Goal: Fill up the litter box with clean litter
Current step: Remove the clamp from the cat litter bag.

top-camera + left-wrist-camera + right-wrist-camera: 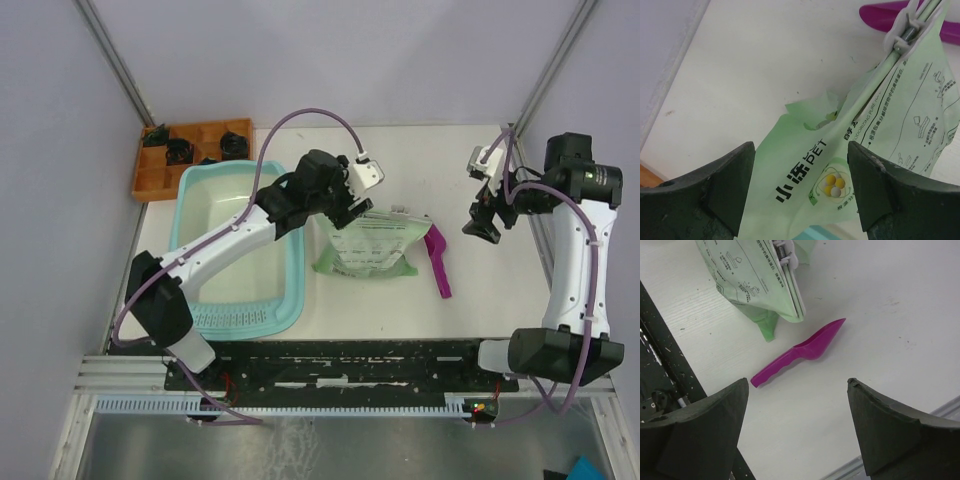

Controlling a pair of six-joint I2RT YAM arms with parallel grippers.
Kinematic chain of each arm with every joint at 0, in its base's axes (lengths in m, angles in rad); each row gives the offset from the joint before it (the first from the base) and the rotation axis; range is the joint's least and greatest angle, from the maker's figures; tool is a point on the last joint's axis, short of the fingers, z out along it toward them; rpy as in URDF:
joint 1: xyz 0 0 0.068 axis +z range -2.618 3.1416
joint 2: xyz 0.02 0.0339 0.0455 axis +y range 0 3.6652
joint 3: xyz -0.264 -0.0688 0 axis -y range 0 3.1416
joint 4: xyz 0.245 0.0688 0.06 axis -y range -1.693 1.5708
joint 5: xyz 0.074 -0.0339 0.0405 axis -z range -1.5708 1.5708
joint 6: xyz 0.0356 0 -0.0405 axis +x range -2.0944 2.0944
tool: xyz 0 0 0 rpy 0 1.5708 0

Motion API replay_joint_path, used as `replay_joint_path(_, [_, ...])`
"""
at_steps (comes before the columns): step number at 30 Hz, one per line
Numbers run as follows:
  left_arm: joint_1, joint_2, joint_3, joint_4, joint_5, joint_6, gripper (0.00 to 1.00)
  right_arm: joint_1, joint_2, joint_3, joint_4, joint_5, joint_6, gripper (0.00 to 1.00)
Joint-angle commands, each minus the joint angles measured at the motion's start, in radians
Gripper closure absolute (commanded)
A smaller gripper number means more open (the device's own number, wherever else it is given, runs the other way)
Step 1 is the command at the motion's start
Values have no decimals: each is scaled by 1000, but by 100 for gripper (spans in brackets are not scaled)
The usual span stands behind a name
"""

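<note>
The light teal litter box stands at the table's left, its whitish floor bare under my left arm. No litter shows in any view. A light green printed bag stands upright just right of the box, a white clip across its top. My left gripper hovers over the bag's upper left corner, open; in the left wrist view that corner lies between the spread fingers of the left gripper, and nothing is held. My right gripper hangs open at the right, over bare table.
A magenta scoop lies right of the bag, also seen as the scoop in the right wrist view. An orange compartmented tray with black parts sits at the back left. A black slotted rail runs along the near edge.
</note>
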Motion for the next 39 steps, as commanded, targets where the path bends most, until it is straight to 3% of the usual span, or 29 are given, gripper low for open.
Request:
replay_joint_path(1, [11, 31, 38, -29, 25, 85, 18, 24, 49, 62, -47, -82, -36, 12])
replay_joint_path(10, [74, 4, 32, -87, 58, 127, 19, 190, 123, 98, -62, -50, -61, 14])
replay_joint_path(17, [100, -9, 33, -104, 97, 131, 26, 226, 198, 114, 0, -73, -66, 14])
replay_joint_path(29, [94, -23, 40, -147, 300, 68, 55, 267, 328, 228, -40, -96, -54, 14])
replay_joint_path(34, [90, -18, 19, -161, 349, 35, 71, 289, 315, 200, -41, -80, -53, 10])
replay_joint_path(39, [70, -12, -11, -144, 349, -5, 79, 305, 284, 132, -12, -48, -69, 10])
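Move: Just beneath the left fingers runs the bag's top edge; the stretch to be gripped lies about 4 cm lower, 2 cm back and 1 cm left. From that hand the clamp is some 10 cm right and 2 cm ahead, the litter box's middle about 24 cm left and level. From the right hand the clamp lies roughly 14 cm left, 7 cm ahead and 7 cm down; the purple scoop about 9 cm left, 3 cm ahead, 15 cm down. Dipping about 3.5 cm, the left hand swings some 3.5 cm left and a little forward over the bag, then draws back about as far and slightly right, its fingers closing from wide to pinch the bag's top edge left of the clamp. Meanwhile the right hand, fingers still wide open, goes about 8 cm left, then mostly forward, sinking and turning some 20 degrees counter-clockwise to face the clamp. ##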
